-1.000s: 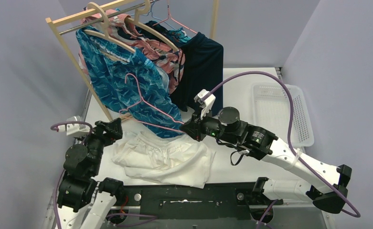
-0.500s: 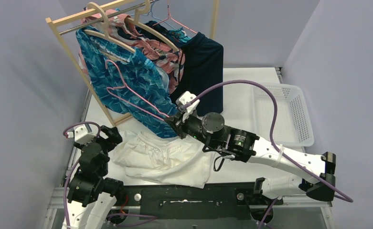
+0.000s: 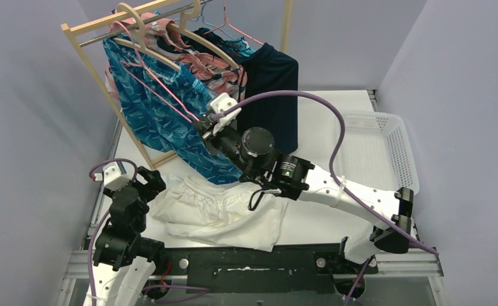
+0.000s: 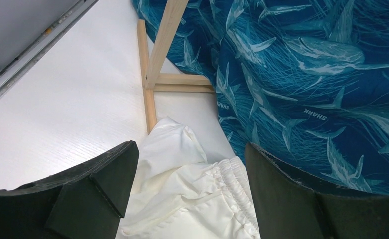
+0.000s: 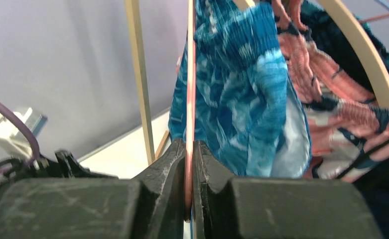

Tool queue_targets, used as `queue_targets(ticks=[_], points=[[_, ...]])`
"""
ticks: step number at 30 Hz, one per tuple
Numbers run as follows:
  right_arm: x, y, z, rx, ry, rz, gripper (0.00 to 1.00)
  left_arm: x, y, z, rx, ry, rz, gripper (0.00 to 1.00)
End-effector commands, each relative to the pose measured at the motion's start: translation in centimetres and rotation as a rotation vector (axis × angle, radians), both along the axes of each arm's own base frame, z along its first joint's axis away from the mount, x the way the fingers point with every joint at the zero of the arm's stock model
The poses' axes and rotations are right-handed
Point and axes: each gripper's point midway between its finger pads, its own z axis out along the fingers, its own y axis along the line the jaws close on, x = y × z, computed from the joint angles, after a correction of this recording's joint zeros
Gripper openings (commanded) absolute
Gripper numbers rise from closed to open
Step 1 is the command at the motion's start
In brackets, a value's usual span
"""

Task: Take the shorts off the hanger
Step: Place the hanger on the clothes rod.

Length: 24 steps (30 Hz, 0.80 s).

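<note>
Plain white shorts (image 3: 220, 210) lie crumpled on the table; in the left wrist view their elastic waistband (image 4: 232, 174) runs between my fingers. My left gripper (image 3: 152, 181) (image 4: 190, 154) hovers open over their left edge, touching nothing. My right gripper (image 3: 203, 122) (image 5: 189, 147) is shut on a bare pink wire hanger (image 3: 163, 92) (image 5: 190, 74), held up against the blue shorts (image 3: 150, 115) hanging on the rack. Shark-print fabric (image 4: 307, 74) hangs beside the left gripper. Floral shorts (image 3: 224, 70) and dark navy shorts (image 3: 271, 95) hang further back on hangers.
The wooden rack (image 3: 87, 57) stands at the back left, its foot (image 4: 147, 89) just ahead of the left gripper. A white mesh basket (image 3: 377, 153) sits at the right. The right arm's purple cable (image 3: 316, 105) arcs over the table.
The right arm has swung up and to the left, carrying the pink hanger from low over the table up towards the rail. The left arm moved lower and its gripper is opening.
</note>
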Motion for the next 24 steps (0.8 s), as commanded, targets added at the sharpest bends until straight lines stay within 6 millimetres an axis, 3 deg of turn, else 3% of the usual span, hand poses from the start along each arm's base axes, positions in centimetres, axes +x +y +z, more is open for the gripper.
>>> queue_targets(ticks=[1, 8, 11, 14, 16, 20, 22, 24], points=[[0.2, 0.7, 6.2, 0.133, -0.089, -0.052, 0.0, 0.9, -0.3, 0.7, -0.022, -0.025, -0.008, 0.78], [0.5, 2.8, 8.0, 0.166, -0.118, -0.054, 0.0, 1.0, -0.1, 0.6, -0.019, -0.025, -0.003, 0.78], [0.8, 4.6, 7.6, 0.122, -0.102, -0.035, 0.0, 1.0, 0.0, 0.5, -0.019, -0.025, 0.0, 0.78], [1.2, 7.0, 5.6, 0.033, -0.032, 0.05, 0.0, 1.0, 0.0, 0.5, -0.019, -0.026, 0.0, 0.78], [1.5, 8.1, 2.6, -0.039, 0.06, 0.066, 0.0, 1.1, -0.1, 0.4, -0.019, -0.027, -0.006, 0.78], [0.3, 9.2, -1.7, -0.11, 0.151, 0.129, 0.01, 1.1, -0.1, 0.4, -0.019, -0.027, -0.009, 0.78], [0.2, 8.7, -2.1, -0.08, 0.184, 0.127, 0.03, 1.1, -0.1, 0.4, -0.019, -0.027, -0.01, 0.78], [0.3, 8.1, -2.0, -0.057, 0.201, 0.13, 0.12, 1.1, -0.1, 0.4, -0.017, -0.028, -0.011, 0.78]])
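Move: The pink hanger, already held by one bottom corner in the right hand, is bound for the left end of the clothes rod, roughly 12 cm ahead of that hand, 26 cm to its left and 15 cm above. The wooden hanger lies about 10 cm ahead, 14 cm left and 8 cm up. Its blue shorts hang some 6 cm ahead, 13 cm left and 12 cm below. From the left hand, the rod end is about 13 cm ahead, 8 cm left and 38 cm up. The pink hanger is carried left, about 9 cm, across the front of the blue shorts towards the rod's left end, its corner still pinched in the right hand's shut fingers. The hand first climbs some 4 cm while going left, then sinks about 7 cm as the wrist tips down some 10 degrees, lowering the hook onto the rod end. ##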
